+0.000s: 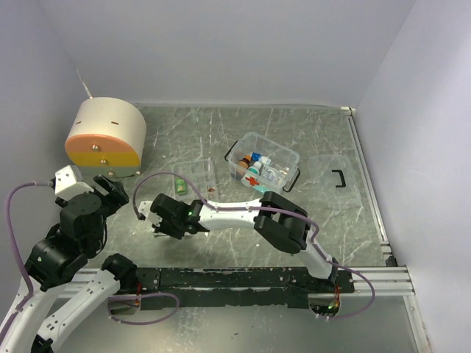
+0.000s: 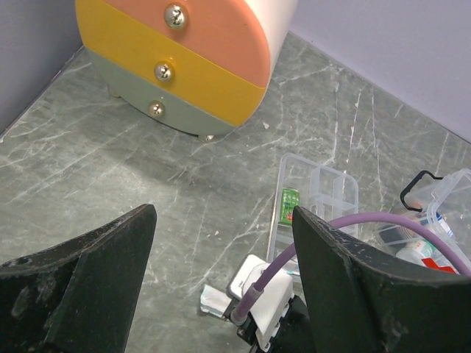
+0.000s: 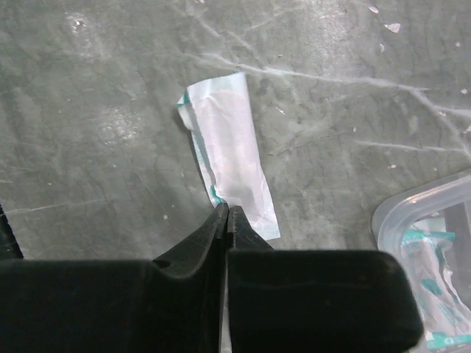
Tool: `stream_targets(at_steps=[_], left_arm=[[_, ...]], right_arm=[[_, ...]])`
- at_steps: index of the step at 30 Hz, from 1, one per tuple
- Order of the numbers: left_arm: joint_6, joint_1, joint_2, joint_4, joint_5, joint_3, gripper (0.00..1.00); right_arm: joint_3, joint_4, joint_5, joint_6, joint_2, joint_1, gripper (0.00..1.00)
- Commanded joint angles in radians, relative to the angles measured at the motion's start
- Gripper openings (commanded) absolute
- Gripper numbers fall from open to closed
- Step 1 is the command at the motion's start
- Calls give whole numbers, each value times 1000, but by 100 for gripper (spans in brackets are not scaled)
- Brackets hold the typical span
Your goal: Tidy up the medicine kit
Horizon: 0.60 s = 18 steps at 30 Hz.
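The medicine kit (image 1: 243, 145), a clear box with a red cross, stands open at mid-right with bottles inside. Its clear lid with a black handle (image 1: 337, 178) lies to its right. The clear compartment tray (image 1: 197, 176) (image 2: 325, 193) lies left of the box with a green packet (image 2: 289, 204) in it. A white and teal packet (image 3: 228, 147) (image 2: 213, 300) lies flat on the table. My right gripper (image 3: 228, 209) (image 1: 152, 220) is shut, its tips pinching that packet's near edge. My left gripper (image 2: 224, 213) (image 1: 110, 193) hangs open above the table, holding nothing.
A round beige, orange and yellow drum (image 1: 107, 137) (image 2: 191, 59) with drawer knobs stands at the back left. A clear tray corner (image 3: 427, 257) with more teal-edged packets sits just right of my right gripper. Walls close in on the left, back and right.
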State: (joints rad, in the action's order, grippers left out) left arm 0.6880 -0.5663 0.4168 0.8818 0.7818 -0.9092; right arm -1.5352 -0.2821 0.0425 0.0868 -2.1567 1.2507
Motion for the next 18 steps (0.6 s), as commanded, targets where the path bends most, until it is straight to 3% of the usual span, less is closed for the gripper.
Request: stream_targets(at_steps=[1,18], left_arm=[[3,-1,5,9,21,-6,85],[12,0,6,17,28,-5,85]], right_arm=[[27,-25,-82,-6,43,-7,0],[172,69,-186,31,275,-54,0]])
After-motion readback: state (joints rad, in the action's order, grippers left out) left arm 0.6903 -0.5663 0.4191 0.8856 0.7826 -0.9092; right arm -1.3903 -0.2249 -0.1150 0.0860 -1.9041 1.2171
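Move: The right hand already has the white packet pinched by one end, down at the table. The divided tray lies about 14 cm ahead of that hand and 11 cm to its right, level with it. In the tray, the green box stands about 14 cm ahead and 6 cm right of the hand, and another packet about 9 cm ahead and 9 cm right. From the idle left hand the tray is roughly 11 cm ahead, 22 cm right and 26 cm below. Still pinching the packet, the right hand lifts it about 8 cm, easing forward and right towards the tray. ##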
